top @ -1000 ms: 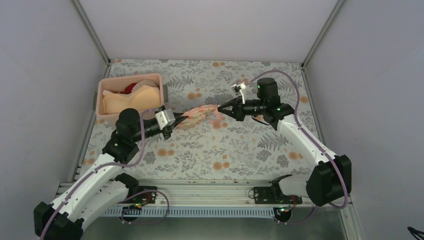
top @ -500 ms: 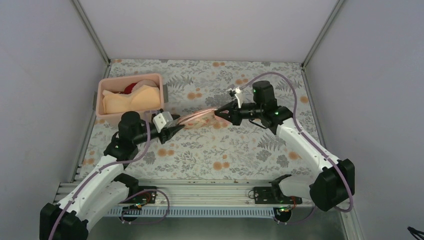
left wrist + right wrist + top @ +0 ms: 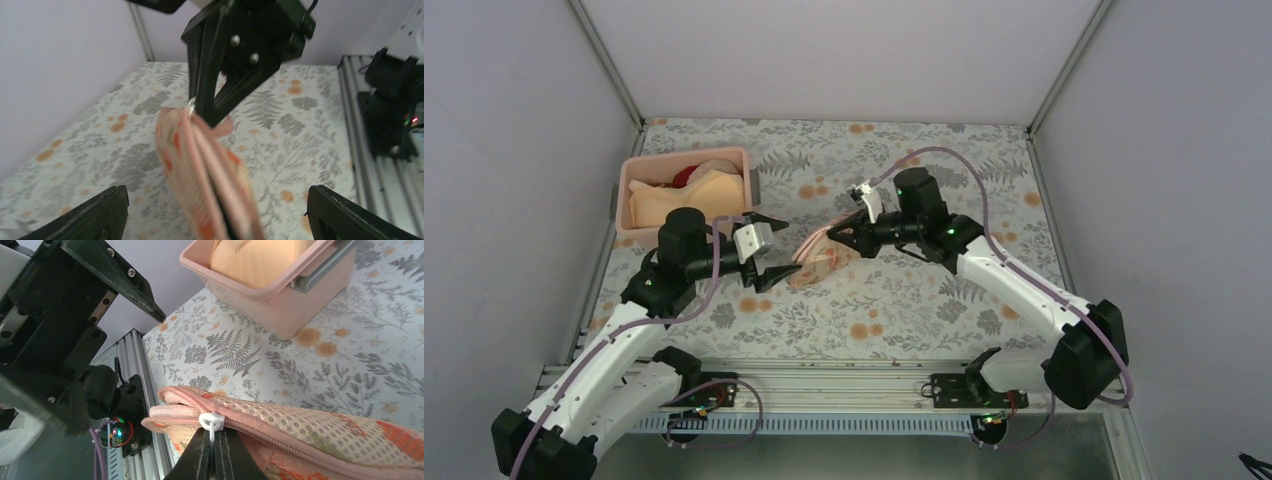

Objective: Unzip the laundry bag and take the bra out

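Observation:
The laundry bag [image 3: 822, 256], peach-pink mesh with red-orange marks, hangs crumpled just above the table. My right gripper [image 3: 816, 238] is shut on its white zip pull [image 3: 212, 421], fingertips pinched flat under the pink zip edging [image 3: 280, 432]. The zip stands open for a short stretch at the bag's end [image 3: 167, 412]. My left gripper [image 3: 779, 246] is open wide with the bag's end [image 3: 200, 165] between its fingers [image 3: 107, 210], not touching. The right gripper [image 3: 207, 107] faces it there. The navy bra is hidden; only a dark slit shows in the opening.
A rigid pink plastic bin [image 3: 637, 229] at the back left holds a peach bra [image 3: 686, 195] and a red garment [image 3: 686, 176]; it also shows in the right wrist view [image 3: 280, 295]. The floral cloth [image 3: 904, 310] covers the table; an aluminium rail [image 3: 844, 385] runs along the near edge.
My left gripper has let go of the bag's end and opened wide. My right gripper has moved left with the zip pull, and the stretched bag has gone slack.

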`<state>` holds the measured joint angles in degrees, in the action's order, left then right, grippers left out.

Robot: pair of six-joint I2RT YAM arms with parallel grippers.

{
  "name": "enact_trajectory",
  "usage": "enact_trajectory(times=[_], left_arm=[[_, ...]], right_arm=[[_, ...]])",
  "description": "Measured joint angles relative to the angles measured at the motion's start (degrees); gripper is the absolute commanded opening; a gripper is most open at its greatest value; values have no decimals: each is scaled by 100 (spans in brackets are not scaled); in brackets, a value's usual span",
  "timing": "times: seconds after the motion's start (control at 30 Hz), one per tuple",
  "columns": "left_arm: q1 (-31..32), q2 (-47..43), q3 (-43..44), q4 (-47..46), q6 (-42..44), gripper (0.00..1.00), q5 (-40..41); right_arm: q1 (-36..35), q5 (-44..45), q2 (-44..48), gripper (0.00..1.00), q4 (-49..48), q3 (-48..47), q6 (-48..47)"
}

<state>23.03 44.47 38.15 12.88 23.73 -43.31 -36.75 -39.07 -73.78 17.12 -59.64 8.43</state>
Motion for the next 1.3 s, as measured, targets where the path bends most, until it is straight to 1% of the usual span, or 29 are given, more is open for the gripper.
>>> enact_trajectory(times=[0.1,0.17,0.3,0.43,0.53,0.73,0.77,0.8,0.87,0.9,1.1,1.3], left_arm=[[267,173,0,-221,-608,87,114],[461,302,0,-321,-872,82,306],[619,505,-2,-415,-1113,56,903],[623,529,-7,-439,-1047,40,1405],[625,529,-9,-444,-890,39,1528],[721,575,-9,-422,-247,38,1582],[743,599,-9,-409,-136,35,1580],[765,621,-9,-396,-39,27,1580],[802,651,-9,-376,127,7,1582],[815,660,-9,-369,164,3,1578],[846,649,-9,-334,420,2,1561],[866,531,-131,-380,1025,2,1631]], right_arm=[[-188,76,-203,3,-151,-2,142],[-308,101,-323,3,-234,-2,234],[-459,136,-446,3,-308,-2,313],[-527,131,-450,3,-348,-2,317],[-562,98,-450,3,-345,-2,291],[-568,11,-450,3,-348,-17,208],[-573,-11,-450,3,-345,-20,199],[-579,-24,-450,3,-345,-20,190],[-597,-37,-450,3,-343,-22,166],[-599,-50,-450,3,-343,-24,149],[-575,-101,-450,3,-337,-24,37],[-120,-422,-450,4,-162,9,-83]])
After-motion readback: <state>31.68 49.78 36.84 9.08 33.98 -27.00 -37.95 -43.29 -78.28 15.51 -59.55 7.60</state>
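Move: The bag's zipped end stands open-loose just off the left hand's spread fingers: about 4 cm to its right, 1 cm ahead and 2 cm below. The zipper pull, in the right fingers, is some 9 cm right and 3 cm ahead at similar height; the basket lies roughly 23 cm left, 16 cm ahead and 18 cm down. For the right hand, that same end is about 5 cm left, 2 cm back and 2 cm below. The bag's zipped end is brought to the left hand by the right, which keeps its pinch on the pull and goes about 3.5 cm left, slightly back and down. Meanwhile the left goes right, then forward, sinking some 3 cm, and closes in stages from wide open to pinch the end. The right then reverses, drawing the pull about 2 cm right and 1.5 cm forward, away from that pinch. ##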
